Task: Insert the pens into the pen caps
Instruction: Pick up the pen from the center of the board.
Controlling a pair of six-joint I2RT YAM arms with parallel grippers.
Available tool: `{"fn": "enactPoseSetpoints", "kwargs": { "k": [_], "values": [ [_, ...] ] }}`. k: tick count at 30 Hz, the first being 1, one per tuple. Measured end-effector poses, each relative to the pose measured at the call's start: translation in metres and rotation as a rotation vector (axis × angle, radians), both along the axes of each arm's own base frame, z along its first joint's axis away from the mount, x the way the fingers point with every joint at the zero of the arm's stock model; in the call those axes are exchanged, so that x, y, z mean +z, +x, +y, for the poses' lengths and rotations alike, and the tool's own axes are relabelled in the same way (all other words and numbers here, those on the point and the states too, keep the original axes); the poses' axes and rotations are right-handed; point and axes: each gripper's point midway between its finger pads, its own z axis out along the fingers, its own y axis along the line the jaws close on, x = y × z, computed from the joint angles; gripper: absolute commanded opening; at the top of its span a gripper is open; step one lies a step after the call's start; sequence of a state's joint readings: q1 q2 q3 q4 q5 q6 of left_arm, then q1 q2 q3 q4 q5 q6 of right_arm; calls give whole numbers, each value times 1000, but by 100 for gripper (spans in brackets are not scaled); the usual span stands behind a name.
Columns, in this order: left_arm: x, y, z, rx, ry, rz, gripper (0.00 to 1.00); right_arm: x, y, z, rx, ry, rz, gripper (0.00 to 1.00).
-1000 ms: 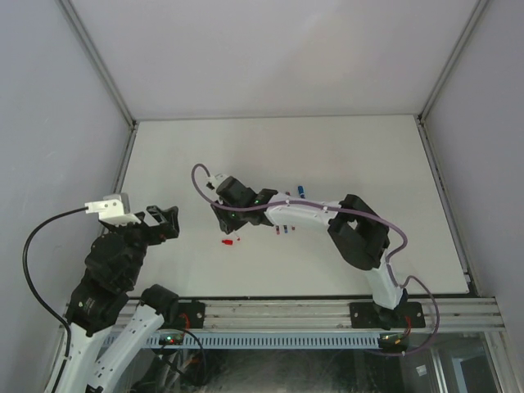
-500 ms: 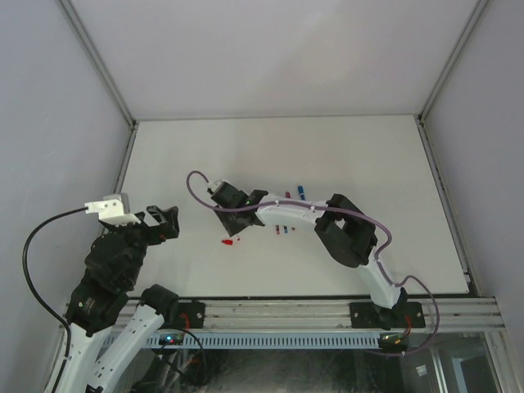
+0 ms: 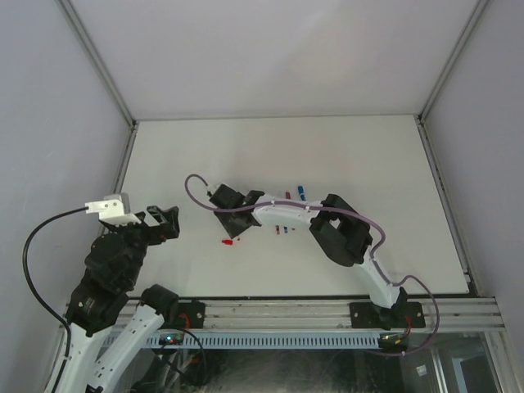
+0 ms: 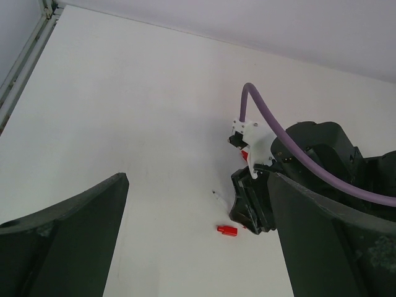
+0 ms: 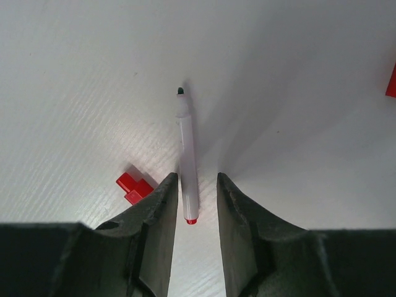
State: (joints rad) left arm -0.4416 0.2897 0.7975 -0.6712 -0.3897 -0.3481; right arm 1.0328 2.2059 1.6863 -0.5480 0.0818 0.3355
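A pen (image 5: 187, 154) with a white barrel, dark tip and red end lies flat on the table between my right gripper's (image 5: 197, 179) fingers. The left finger (image 5: 162, 207) touches the barrel; a gap shows at the other finger, so the jaws are open. A red pen cap (image 5: 135, 186) lies just left of that finger, also visible as the red pen cap (image 3: 228, 242) from above and the red pen cap (image 4: 227, 230) in the left wrist view. My left gripper (image 3: 164, 223) hangs wide open and empty at the table's left, facing the right gripper (image 3: 232, 218).
More pens (image 3: 301, 191) lie behind the right forearm, and small pens or caps (image 3: 282, 230) sit just in front of it. Another red piece (image 5: 391, 80) shows at the right wrist view's right edge. The purple cable (image 4: 272, 124) loops over the right gripper.
My right gripper has shifted slightly left and lower over the pen, and its jaws have narrowed around the barrel. The left arm has stayed still.
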Motion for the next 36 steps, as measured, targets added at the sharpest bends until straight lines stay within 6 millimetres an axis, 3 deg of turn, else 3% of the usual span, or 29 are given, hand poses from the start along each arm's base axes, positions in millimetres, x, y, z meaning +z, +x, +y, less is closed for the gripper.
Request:
{"fn": "enactPoseSetpoints", "kwargs": {
  "k": [11,19,27,32,36],
  "values": [
    [0,0,0,0,0,0,100,-2,4,-8,-22,-52,-27,24],
    [0,0,0,0,0,0,100,-3,5,-16,-37,-61,-40,3],
    [0,0,-4,-16,-13,2,100,-1,-9,-57,-70,-66,-17,0],
    [-6,2,-23,-87,-94,18,100,17,-17,-67,-72,-10,-21,0],
    [-33,8,-41,-135,-139,89,100,44,-15,-62,-82,92,-61,0]
  ]
}}
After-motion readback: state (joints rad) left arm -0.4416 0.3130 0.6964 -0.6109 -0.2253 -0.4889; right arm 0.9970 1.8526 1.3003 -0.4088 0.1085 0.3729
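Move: The right fingers already straddle the rear half of the uncapped pen; its middle is about 1 cm ahead, 2 cm left and 1 cm below the hand. One red cap lies about 2 cm back and 3 cm left, the far red cap some 10 cm ahead and 2 cm right, and the nearest pen of the row roughly 5 cm ahead and 10 cm right. From the left hand the uncapped pen is about 8 cm ahead, 10 cm right and 27 cm down. Edging a centimetre or so right and a touch forward, barely above the board, the right hand closes its partly open fingers and pinches the white pen near its red rear end, slides about 5 cm farther right and a little back, away from the near red cap, then lifts nearly 5 cm with hardly any turn. Late on, the left hand, still wide open, starts some 4 cm right and 3 cm down, rolling and turning slightly clockwise. ##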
